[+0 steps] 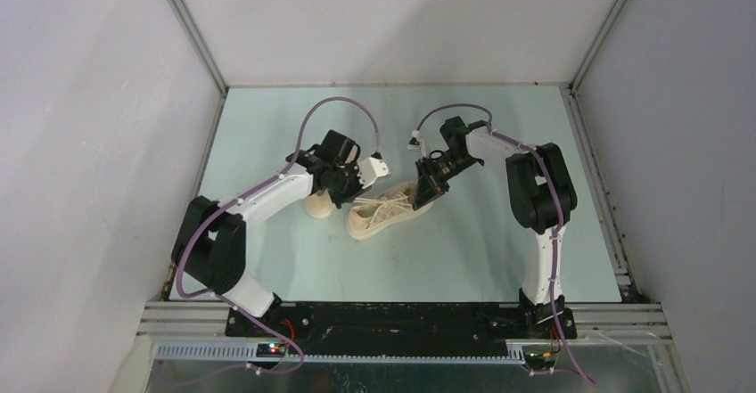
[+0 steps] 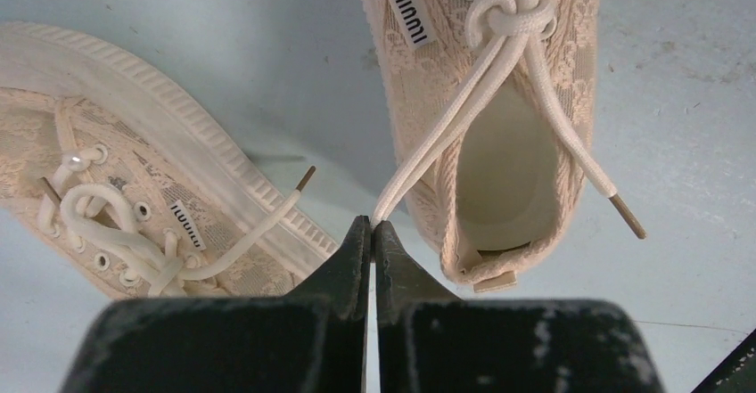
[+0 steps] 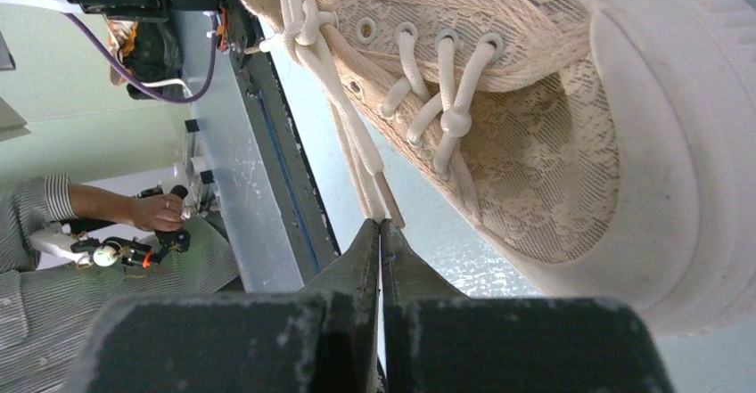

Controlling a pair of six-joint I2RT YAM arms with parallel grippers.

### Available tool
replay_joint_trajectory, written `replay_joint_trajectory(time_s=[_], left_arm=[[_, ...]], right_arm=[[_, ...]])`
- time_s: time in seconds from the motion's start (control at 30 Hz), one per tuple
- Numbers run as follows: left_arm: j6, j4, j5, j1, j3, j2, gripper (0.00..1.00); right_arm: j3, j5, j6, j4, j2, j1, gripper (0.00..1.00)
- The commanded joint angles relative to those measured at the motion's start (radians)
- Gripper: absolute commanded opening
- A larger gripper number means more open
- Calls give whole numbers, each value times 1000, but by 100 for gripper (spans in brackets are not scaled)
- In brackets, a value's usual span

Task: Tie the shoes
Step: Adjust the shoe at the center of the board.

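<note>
Two cream lace shoes lie mid-table. The middle shoe (image 1: 385, 213) is in the upper right of the left wrist view with its heel opening toward me (image 2: 499, 143). Its laces cross in a simple knot (image 2: 508, 17). My left gripper (image 2: 372, 224) is shut on an off-white lace loop (image 2: 446, 126) that runs from that knot. The other strand's tip (image 2: 627, 216) hangs free over the shoe's side. In the right wrist view my right gripper (image 3: 381, 224) is shut on lace strands (image 3: 357, 152) that hang from the same shoe (image 3: 553, 117). The second shoe (image 2: 125, 188) (image 1: 318, 204) lies to the left, partly under my left arm.
White enclosure walls stand on three sides of the pale green table (image 1: 464, 268). Black and metal frame rails (image 3: 267, 170) run along the near edge. Beyond them a person's hand (image 3: 159, 210) holds a controller.
</note>
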State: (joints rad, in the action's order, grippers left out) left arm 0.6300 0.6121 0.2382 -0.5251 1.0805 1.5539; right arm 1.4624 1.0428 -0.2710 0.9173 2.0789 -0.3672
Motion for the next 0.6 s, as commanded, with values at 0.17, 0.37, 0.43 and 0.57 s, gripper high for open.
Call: replay_joint_trajectory(time_s=[0.17, 0.37, 0.43, 0.57], left_arm=[[28, 11, 130, -4, 66, 78, 0], [27, 22, 236, -43, 104, 124, 0], [8, 2, 264, -65, 114, 139, 0], [-49, -34, 306, -115, 151, 179, 0]], right_arm=[[-12, -33, -5, -98, -9, -45, 0], [28, -43, 81, -174, 14, 13, 0], [62, -44, 64, -142, 26, 32, 0], [70, -43, -5, -65, 22, 60, 0]])
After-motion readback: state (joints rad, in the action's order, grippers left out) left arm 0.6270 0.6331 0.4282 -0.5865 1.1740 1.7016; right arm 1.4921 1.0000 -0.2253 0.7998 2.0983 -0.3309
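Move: The center shoe, laces already pinched in both hands, has its middle about 8 cm to the left hand's right, 2 cm back and 4 cm below. The other shoe lies roughly 6 cm ahead of the left hand, 4 cm to its left and 4 cm lower. From the right hand, the center shoe's middle is around 5 cm to the left, 1 cm back and 4 cm below. The center shoe is worked by its heel end: the left hand, still pinching its lace, sinks nearly 2 cm, then sweeps about 5 cm right and a little back, tilting some 10 degrees, and seems to push the collar's side. The right hand keeps its lace, edges left and slightly down, then goes forward past the toe end and a bit right, ending about 4 cm farther out. ##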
